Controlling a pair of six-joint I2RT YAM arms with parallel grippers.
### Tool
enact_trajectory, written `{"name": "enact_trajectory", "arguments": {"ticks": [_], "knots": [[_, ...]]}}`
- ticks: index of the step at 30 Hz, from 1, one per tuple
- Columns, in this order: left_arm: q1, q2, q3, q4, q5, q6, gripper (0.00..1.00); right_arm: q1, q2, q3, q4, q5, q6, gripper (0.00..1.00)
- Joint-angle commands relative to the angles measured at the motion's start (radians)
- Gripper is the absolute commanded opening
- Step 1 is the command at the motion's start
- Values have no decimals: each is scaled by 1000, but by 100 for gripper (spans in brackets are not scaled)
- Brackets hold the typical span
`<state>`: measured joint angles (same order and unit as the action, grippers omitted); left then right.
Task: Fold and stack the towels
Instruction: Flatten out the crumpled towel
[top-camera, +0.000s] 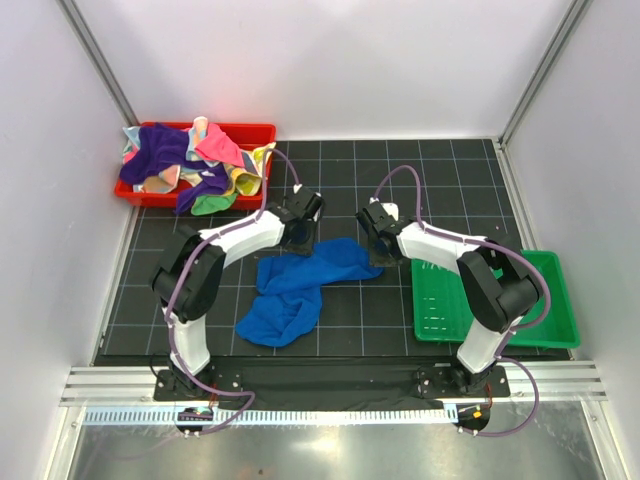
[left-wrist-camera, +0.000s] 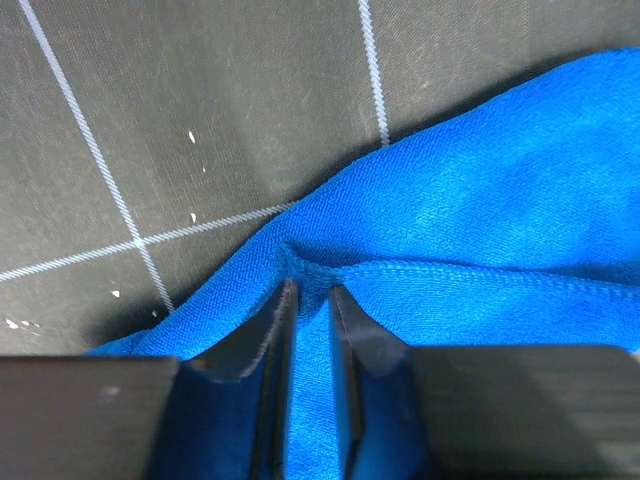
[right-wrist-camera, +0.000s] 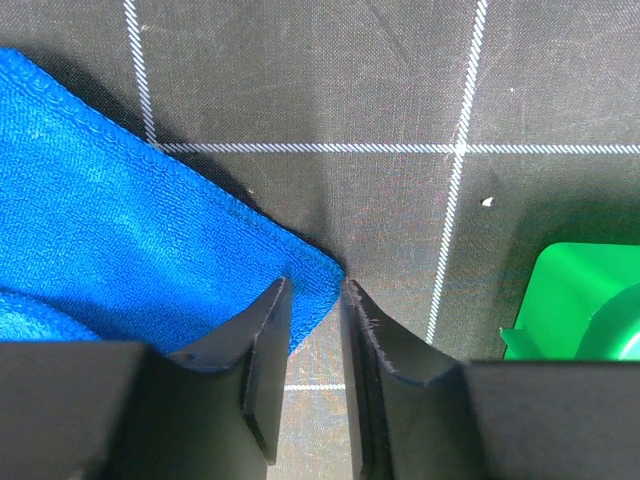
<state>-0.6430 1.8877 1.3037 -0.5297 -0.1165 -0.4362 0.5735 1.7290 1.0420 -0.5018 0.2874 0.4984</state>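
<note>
A royal blue towel (top-camera: 300, 285) lies crumpled on the black gridded mat between the two arms. My left gripper (top-camera: 298, 235) is at its far left edge. In the left wrist view the jaws (left-wrist-camera: 310, 290) are shut on a puckered fold of the blue towel (left-wrist-camera: 480, 180) just behind its hem. My right gripper (top-camera: 382, 245) is at the towel's far right corner. There the jaws (right-wrist-camera: 315, 285) stand slightly open astride the corner of the blue towel (right-wrist-camera: 120, 200), with mat showing between them. More towels (top-camera: 180, 155), purple, pink and others, are heaped at the back left.
The heap of towels sits in a red tray (top-camera: 255, 130) at the back left corner of the mat. A green tray (top-camera: 495, 300) lies at the right, close to my right arm; its corner (right-wrist-camera: 575, 300) shows beside the right fingers.
</note>
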Motion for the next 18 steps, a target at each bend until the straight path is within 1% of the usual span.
{"name": "enact_trajectory", "arguments": {"ticks": [1, 3, 5, 6, 12, 13, 18], "knots": [[-1, -18, 48, 7, -20, 13, 19, -3, 9, 6, 3, -8, -11, 31], [-1, -18, 55, 2, -23, 13, 10, -3, 12, 6, 5, -19, -9, 27], [-1, -22, 57, -1, -26, 13, 4, -3, 9, 7, 5, -21, -11, 26], [-1, -32, 58, -3, -32, 11, 1, -3, 10, 7, 5, -21, -11, 23], [-1, -91, 58, -36, -80, -4, 0, -3, -8, 13, -3, -17, -11, 13], [-1, -123, 58, -41, -93, -7, 0, -4, -14, 16, -6, -14, -11, 10], [-1, -232, 55, -81, -149, -35, 0, -3, -43, 35, -26, 2, -12, 7]]}}
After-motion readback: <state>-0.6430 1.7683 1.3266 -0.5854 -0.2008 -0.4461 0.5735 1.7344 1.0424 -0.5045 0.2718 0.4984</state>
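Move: The blue towel's folded-over inner corner lies practically between the left fingertips, about 1 cm ahead and 1 cm below. The towel's outer right-hand corner sits likewise at the right fingertips, about 1 cm below them. From the left hand, the towel's loose lower end lies some 14 cm back and 5 cm left, the red bin about 16 cm ahead and 19 cm left. The green bin's middle is roughly 21 cm right and 7 cm back of the right hand. The towel's inner corner is pinched as the left fingers close fully while edging about 1 cm forward, then drawn up as that hand rises about 5 cm overall, mostly late and quickly, drifting slightly left. Meanwhile the outer right corner is pinched by the right fingers, which close almost shut, that hand staying in place. ##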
